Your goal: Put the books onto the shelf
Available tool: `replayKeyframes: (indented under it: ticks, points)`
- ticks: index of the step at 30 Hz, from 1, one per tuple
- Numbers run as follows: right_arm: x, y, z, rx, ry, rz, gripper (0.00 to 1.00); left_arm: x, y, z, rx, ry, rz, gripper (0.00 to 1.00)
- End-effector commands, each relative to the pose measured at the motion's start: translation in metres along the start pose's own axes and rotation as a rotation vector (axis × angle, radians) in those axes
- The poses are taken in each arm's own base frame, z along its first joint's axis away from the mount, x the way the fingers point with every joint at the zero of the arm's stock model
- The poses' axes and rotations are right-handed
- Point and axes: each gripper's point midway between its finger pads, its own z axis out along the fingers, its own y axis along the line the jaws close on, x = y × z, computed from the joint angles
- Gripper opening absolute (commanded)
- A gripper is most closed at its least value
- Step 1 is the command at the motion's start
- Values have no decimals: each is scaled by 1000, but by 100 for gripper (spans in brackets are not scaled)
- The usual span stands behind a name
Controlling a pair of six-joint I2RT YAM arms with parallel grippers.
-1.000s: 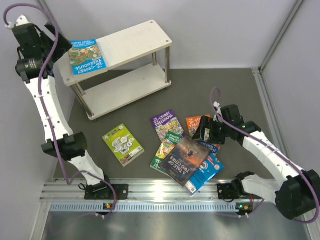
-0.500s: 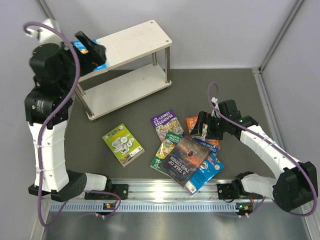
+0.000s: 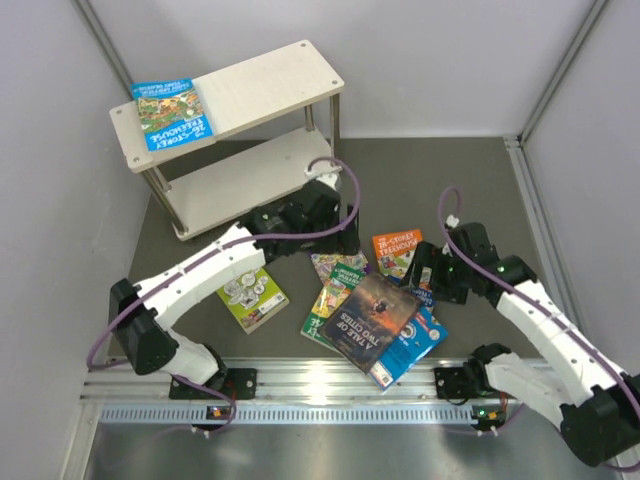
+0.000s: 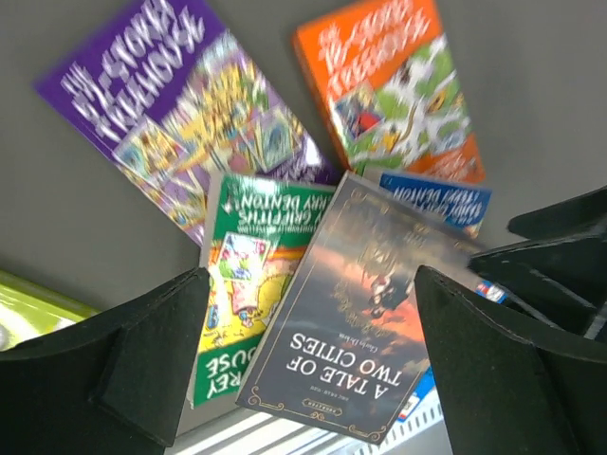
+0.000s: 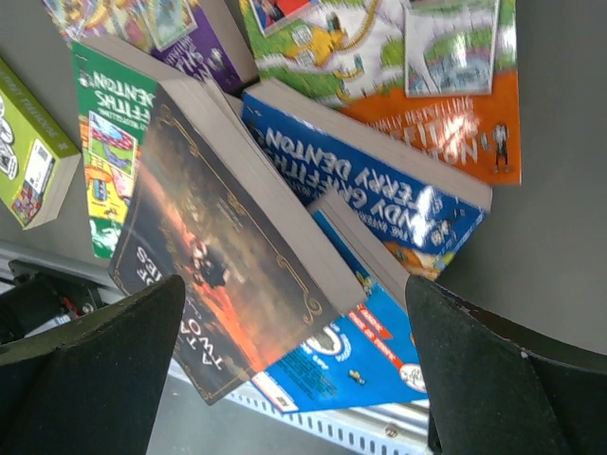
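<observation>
The shelf [image 3: 270,85] stands at the back left with a blue Treehouse book [image 3: 165,113] flat on its top board. The other books lie in a loose pile on the dark mat: purple [image 4: 180,104], orange [image 4: 389,90], green [image 4: 242,284], dark "Tale of Two Cities" [image 4: 365,303] on top, bright blue [image 5: 370,351] beneath it, and another blue one [image 5: 379,190]. A lime-green book [image 3: 250,290] lies apart to the left. My left gripper [image 3: 338,243] [image 4: 313,327] hangs open above the pile's left side. My right gripper [image 3: 418,272] [image 5: 296,351] is open above its right side. Neither holds anything.
A slotted aluminium rail [image 3: 330,385] runs along the near edge, just past the pile's front corner. White walls close in the left, back and right. The left arm's purple cable [image 3: 345,190] loops beside the shelf's lower board.
My left arm has swung from the shelf's left end down and right to above the pile. The blue book stays on the top board. The right gripper shifted slightly right.
</observation>
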Motion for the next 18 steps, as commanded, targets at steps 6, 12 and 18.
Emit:
replayKeyframes:
  ticks: [6,12,18]
  points:
    - [45,-5,5,-23,44,162,100,52,-38,22,294,137,-63,94]
    - [65,-1,34,-100,81,256,100,103,-45,46,374,281,-92,94]
    - [54,17,48,-153,59,261,100,153,-26,64,372,382,-162,93]
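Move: A Tale of Two Cities lies about 15 cm back, 8 cm right and 19 cm below the left gripper. From the right gripper the same book is some 8 cm back, 11 cm left and 8 cm lower. From the right gripper, the light-blue book beneath it lies roughly 12 cm back and 5 cm left, and the dark-blue book is almost straight below. The green book is about 11 cm back and 1 cm left of the left gripper. Bring the open left gripper down about 13 cm and back some 8 cm, drifting right, to hover over the forward-left end of A Tale of Two Cities, tipping its fingers more steeply down. At the same time lower the open right gripper about 6 cm while drawing it back about 5, then swing it a little left, pushing the light-blue book and A Tale of Two Cities back and left with its fingers. ##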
